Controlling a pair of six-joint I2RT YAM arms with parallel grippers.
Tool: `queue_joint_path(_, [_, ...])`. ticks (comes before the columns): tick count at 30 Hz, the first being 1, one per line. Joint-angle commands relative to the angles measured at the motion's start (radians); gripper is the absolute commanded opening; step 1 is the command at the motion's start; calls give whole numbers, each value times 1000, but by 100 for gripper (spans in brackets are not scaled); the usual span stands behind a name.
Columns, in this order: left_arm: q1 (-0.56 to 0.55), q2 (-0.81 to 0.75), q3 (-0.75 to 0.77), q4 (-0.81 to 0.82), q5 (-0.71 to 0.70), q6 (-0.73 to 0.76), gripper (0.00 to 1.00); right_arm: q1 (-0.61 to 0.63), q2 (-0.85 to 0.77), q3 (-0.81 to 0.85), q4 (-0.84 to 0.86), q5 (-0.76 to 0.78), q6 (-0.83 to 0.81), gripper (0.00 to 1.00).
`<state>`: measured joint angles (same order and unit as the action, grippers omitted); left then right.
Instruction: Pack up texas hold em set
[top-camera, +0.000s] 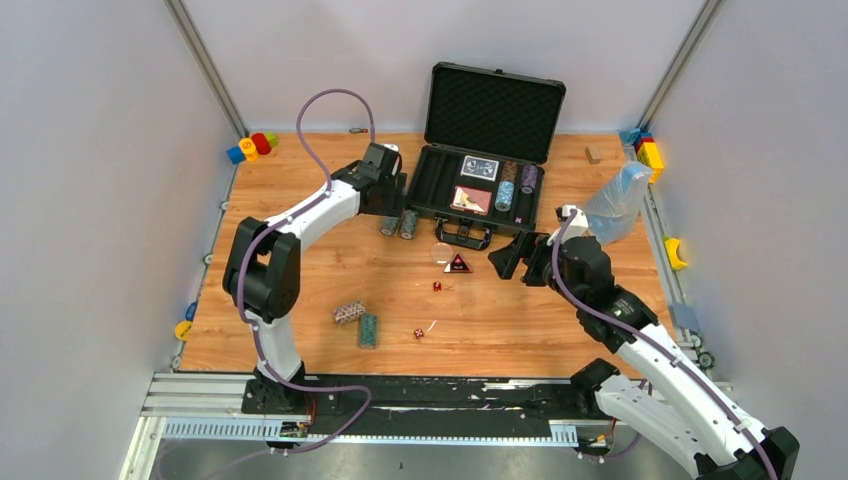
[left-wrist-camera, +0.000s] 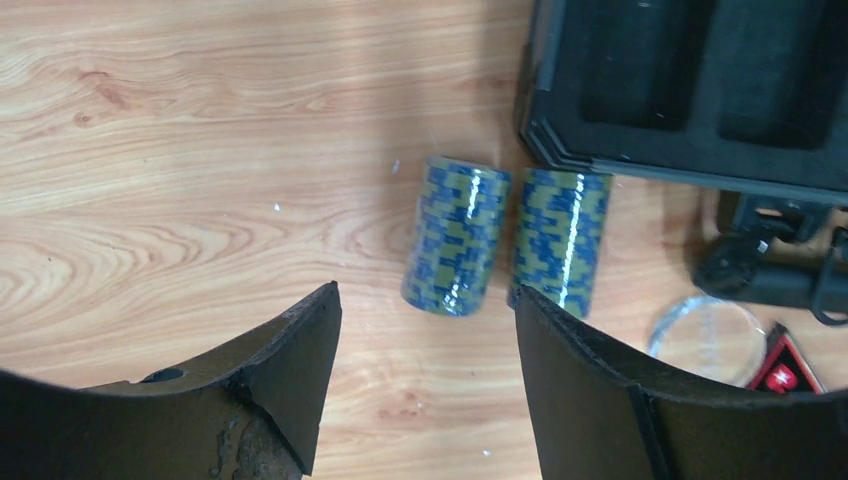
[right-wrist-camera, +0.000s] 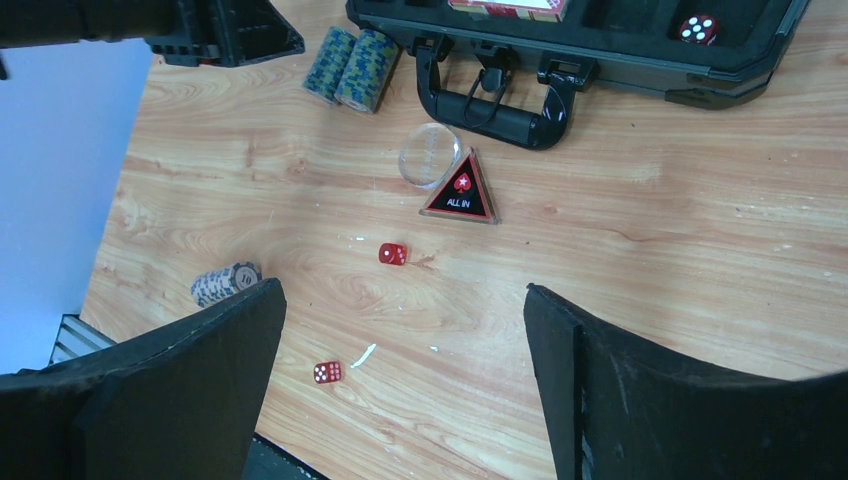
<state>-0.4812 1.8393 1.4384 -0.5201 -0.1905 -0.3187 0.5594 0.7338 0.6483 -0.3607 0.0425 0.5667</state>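
Note:
The black case (top-camera: 424, 196) lies open at the back with its lid up. It holds two card decks (top-camera: 479, 168) and several chip rolls (top-camera: 505, 195). Two blue-olive chip rolls (left-wrist-camera: 456, 236) lie side by side on the table at the case's left front corner. My left gripper (left-wrist-camera: 425, 300) hovers just short of them, open and empty. My right gripper (right-wrist-camera: 402, 300) hangs open and empty over the table, right of the triangular button (right-wrist-camera: 460, 190). A clear disc (right-wrist-camera: 430, 155) lies beside the button, and two red dice (right-wrist-camera: 392, 254) (right-wrist-camera: 326, 372) lie nearer. Two more chip rolls (top-camera: 348, 312) (top-camera: 368, 330) lie front left.
Toy blocks sit at the back left corner (top-camera: 250, 147) and the back right corner (top-camera: 645, 150). A clear plastic bag (top-camera: 617, 200) stands right of the case. The case handle (right-wrist-camera: 500, 95) juts toward the button.

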Motion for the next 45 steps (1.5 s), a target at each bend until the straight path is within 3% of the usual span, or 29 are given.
queue_joint_path(1, [18, 44, 32, 64, -25, 15, 72, 1, -36, 26, 21, -4, -7, 91])
queue_joint_path(18, [39, 204, 83, 52, 99, 2, 62, 1, -22, 18, 19, 23, -5, 91])
queue_joint_path(26, [39, 112, 39, 41, 57, -5, 39, 1, -22, 15, 19, 40, -8, 91])
queue_joint_path(38, [38, -37, 126, -19, 21, 31, 37, 0, -8, -4, 63, 65, -10, 90])
queue_joint_path(45, [38, -19, 225, 37, 148, 30, 37, 1, 19, -11, 95, 90, -17, 89])
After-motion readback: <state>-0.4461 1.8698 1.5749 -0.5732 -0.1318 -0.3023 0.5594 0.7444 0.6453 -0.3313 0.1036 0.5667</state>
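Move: The left green-blue chip stack lies about 2 cm ahead of the left gripper, 1 cm to its right and some 7 cm below. Its twin stack stands about 5 cm right of it and 1 cm nearer. The open case's middle is roughly 18 cm right and 9 cm ahead of this gripper; the clear disc, 13 cm right and 4 cm back. From the right gripper, the left stack is about 23 cm left, 19 cm ahead and 15 cm lower. Bring the left gripper down about 6.5 cm and slightly forward onto the left chip stack, letting the fingers tip a little steeper. Close from partly open to pinch the stack across its sides, then lift it straight up some 9 cm, easing forward at the end and keeping the grip. ##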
